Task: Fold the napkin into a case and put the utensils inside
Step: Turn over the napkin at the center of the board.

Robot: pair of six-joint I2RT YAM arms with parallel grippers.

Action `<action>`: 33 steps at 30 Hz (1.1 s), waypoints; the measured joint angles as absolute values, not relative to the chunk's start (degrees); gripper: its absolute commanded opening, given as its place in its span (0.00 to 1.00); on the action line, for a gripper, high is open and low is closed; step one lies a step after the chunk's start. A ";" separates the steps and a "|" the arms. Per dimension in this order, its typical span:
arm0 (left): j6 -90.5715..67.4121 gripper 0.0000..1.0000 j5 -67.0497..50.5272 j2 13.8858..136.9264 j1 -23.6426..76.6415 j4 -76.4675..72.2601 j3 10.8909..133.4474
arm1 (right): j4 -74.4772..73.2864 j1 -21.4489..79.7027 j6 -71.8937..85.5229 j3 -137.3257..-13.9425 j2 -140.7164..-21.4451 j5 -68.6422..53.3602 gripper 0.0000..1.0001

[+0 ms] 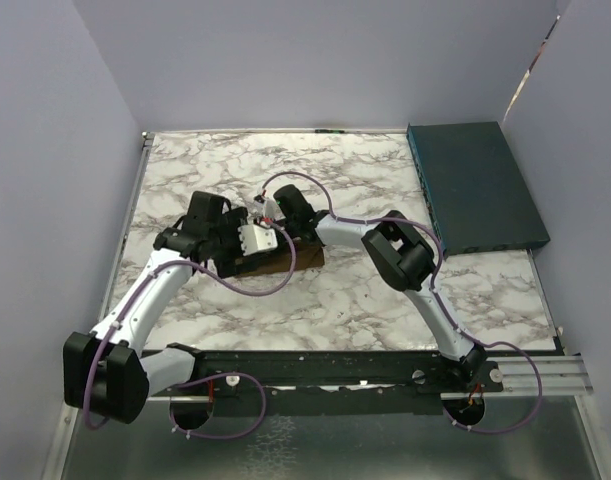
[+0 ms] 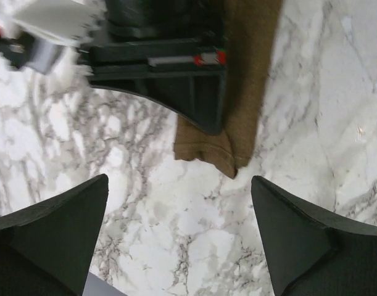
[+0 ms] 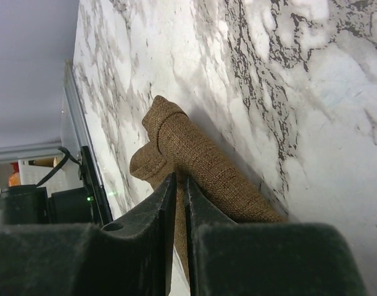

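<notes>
The napkin [image 1: 290,262] lies on the marble table [image 1: 385,300] as a narrow brown oblong, folded over along its length. In the right wrist view its rolled end [image 3: 169,129] curls up just beyond my fingertips. My right gripper [image 3: 181,182] is shut on a fold of the napkin [image 3: 207,166], pinching it from above. In the left wrist view, my left gripper [image 2: 179,185] is open over bare marble, just short of the napkin's near end [image 2: 237,148], touching nothing. The right gripper's finger [image 2: 203,105] rests on that cloth. The utensils are out of view.
A dark teal flat box [image 1: 475,185] lies at the table's back right. Purple-grey walls [image 1: 315,60] close in the back and both sides. Both arms meet over the middle-left of the table, cables looping around them.
</notes>
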State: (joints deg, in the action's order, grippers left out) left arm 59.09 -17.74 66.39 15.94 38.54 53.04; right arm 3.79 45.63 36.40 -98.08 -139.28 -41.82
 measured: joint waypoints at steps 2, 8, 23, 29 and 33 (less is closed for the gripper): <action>64.16 0.99 -17.43 66.43 15.86 38.70 50.02 | 3.77 45.58 36.36 -98.08 -139.28 -42.33 0.15; 76.12 0.99 -16.14 66.06 15.86 37.50 40.07 | 3.73 44.95 36.36 -98.08 -139.72 -44.73 0.15; 95.83 0.79 -15.92 69.73 15.88 28.80 33.45 | 3.79 44.12 38.06 -99.26 -141.21 -48.56 0.15; 98.45 0.61 -14.52 71.94 17.08 24.45 32.88 | 4.84 43.75 39.31 -99.44 -141.91 -50.15 0.15; 97.45 0.47 -12.38 74.61 19.16 21.02 33.23 | 5.91 43.48 40.32 -99.44 -142.34 -51.03 0.15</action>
State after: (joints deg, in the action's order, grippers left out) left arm 97.45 -12.38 74.61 19.16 21.02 33.23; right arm 5.91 43.48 40.32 -99.44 -142.34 -51.03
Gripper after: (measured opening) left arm 0.564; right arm 0.148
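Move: The napkin's free left end lies almost straight below the open left hand, about 1 cm ahead and 13 cm down. From the left hand, the napkin's middle is some 9 cm to the right, 2 cm ahead and about as low; the right fingertips, on the napkin, are roughly 4 cm to the right and 2 cm ahead. From the right hand, the left end is about 4 cm to the left, 1 cm back and barely lower. The napkin's left end is what the left hand drops onto, going down some 12 cm: first swinging back about 4 cm, then easing forward again low beside the right fingers. It turns about 30 degrees clockwise with its left side rising, and the wide-open fingers close to roughly half around the end. The right hand stays nearly in place, tipping slightly, its almost shut fingers still on the napkin. ##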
